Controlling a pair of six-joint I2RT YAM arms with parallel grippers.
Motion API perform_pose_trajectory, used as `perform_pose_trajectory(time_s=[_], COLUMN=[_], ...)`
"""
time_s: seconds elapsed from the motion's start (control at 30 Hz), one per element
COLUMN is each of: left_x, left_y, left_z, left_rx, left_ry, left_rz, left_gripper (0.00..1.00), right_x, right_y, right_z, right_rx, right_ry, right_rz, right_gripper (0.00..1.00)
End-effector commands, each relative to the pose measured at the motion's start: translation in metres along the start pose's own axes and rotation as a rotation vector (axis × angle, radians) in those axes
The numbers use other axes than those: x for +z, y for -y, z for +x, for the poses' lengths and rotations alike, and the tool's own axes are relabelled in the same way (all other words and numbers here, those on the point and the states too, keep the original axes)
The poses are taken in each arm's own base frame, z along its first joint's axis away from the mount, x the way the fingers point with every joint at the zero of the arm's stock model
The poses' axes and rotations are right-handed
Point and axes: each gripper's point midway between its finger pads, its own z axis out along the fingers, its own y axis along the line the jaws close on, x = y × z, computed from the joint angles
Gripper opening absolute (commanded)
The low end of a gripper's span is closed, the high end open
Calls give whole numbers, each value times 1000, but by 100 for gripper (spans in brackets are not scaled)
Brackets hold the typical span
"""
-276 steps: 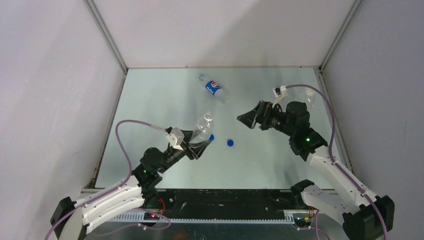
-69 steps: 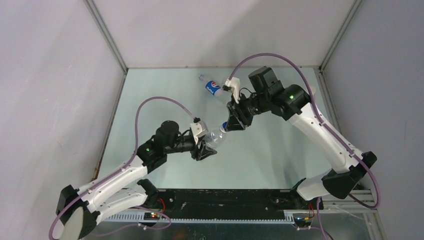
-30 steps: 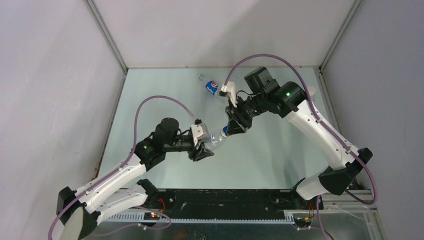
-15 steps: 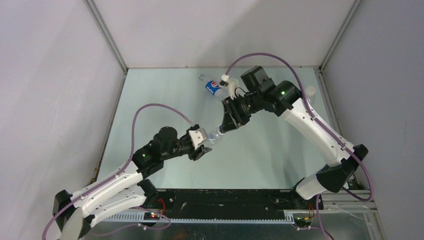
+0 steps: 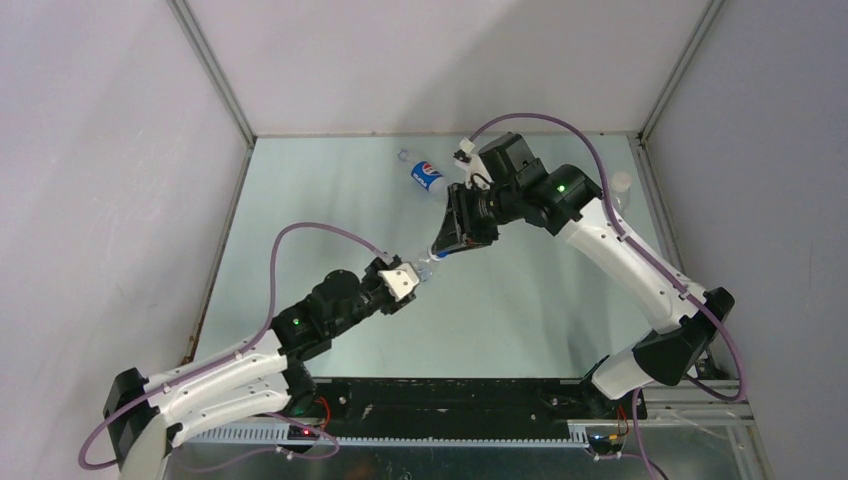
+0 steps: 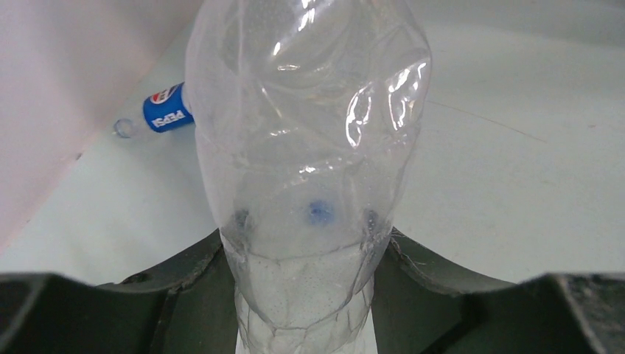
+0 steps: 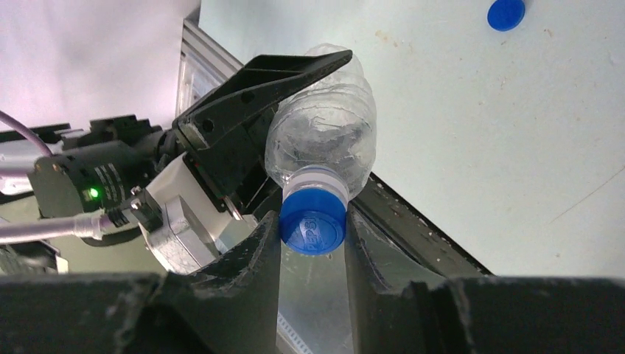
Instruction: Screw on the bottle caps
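Note:
My left gripper (image 5: 403, 280) is shut on the base of the plain clear bottle (image 5: 424, 266) and holds it off the table, neck pointing away toward the right arm. In the left wrist view the bottle (image 6: 306, 147) fills the gap between my jaws (image 6: 306, 295). My right gripper (image 7: 313, 230) is shut on a blue cap (image 7: 313, 221) that sits on the bottle's neck (image 7: 324, 140). In the top view the right gripper (image 5: 445, 247) meets the bottle end to end. The Pepsi bottle (image 5: 426, 176) lies uncapped at the back. No white cap is in view.
A second blue cap (image 7: 507, 13) lies loose on the table. The Pepsi bottle also shows in the left wrist view (image 6: 168, 110), next to the left wall. A pale bottle (image 5: 621, 184) is partly hidden behind the right arm, near the right wall.
Earlier the right gripper was open and apart; it came to the bottle's neck with the blue cap. In the last second both grippers shifted left and back together, and the right wrist turned.

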Motion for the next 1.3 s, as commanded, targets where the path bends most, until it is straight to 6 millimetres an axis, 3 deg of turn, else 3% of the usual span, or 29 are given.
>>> perform_pose_trajectory(time_s=[0.0,0.1,0.37,0.5,0.7,0.73,0.77,0.8,0.83,0.93,1.07,1.27], left_x=[-13,-14,-11,-6,0,0,0,0,0,-6,-14,-18], left_y=[-27,-27,-28,-30,-16,-9,-6,1,6,22,39,55], left_z=[-104,-93,-52,-38,-27,-27,-29,-30,-33,-43,-60,-73], left_rx=[12,-6,-35,-33,-121,-136,-165,-179,-204,-249,-275,-266], left_ry=[369,330,202,130,87,88,94,104,110,158,212,216], left_rz=[-115,-122,-170,-183,-60,-1,29,102,142,314,495,675], left_gripper=[0,0,0,0,0,0,0,0,0,0,0,0], right_x=[15,10,-18,-36,-69,-66,-79,-71,-88,-99,-107,-102], right_y=[-16,-22,-35,-44,-54,-48,-57,-46,-56,-45,-37,-33], right_z=[-11,-18,-41,-47,-39,-34,-31,-23,-19,-3,16,21], right_rx=[56,47,-66,-153,-424,-493,-561,-635,-711,-913,-1090,-1208], right_ry=[52,84,233,296,385,382,424,410,468,529,510,475], right_rz=[-21,-28,-42,-57,-115,-113,-167,-163,-215,-243,-312,-362], right_gripper=[9,19,64,76,79,79,79,79,80,81,81,78])
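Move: The blue cap is between the right hand's fingers, on the neck of the clear bottle, which lies about 2 cm beneath that hand. From the left hand, which holds the bottle's body, the cap is some 10 cm up, 5 cm right and 1 cm ahead. On the table, a loose blue cap is about 6 cm ahead, 3 cm left and 27 cm below the right hand; the Pepsi bottle is roughly 30 cm ahead, 3 cm left and 26 cm below it. The blue cap is let go: with hardly any more twist, the right fingers open wide around it, then that hand backs off upward some 8 cm, also right and back, rolling about 60 degrees against its earlier screwing turn. The left hand keeps its grip, bobs up 3–4 cm and down again, then draws back and right, swinging clockwise. ##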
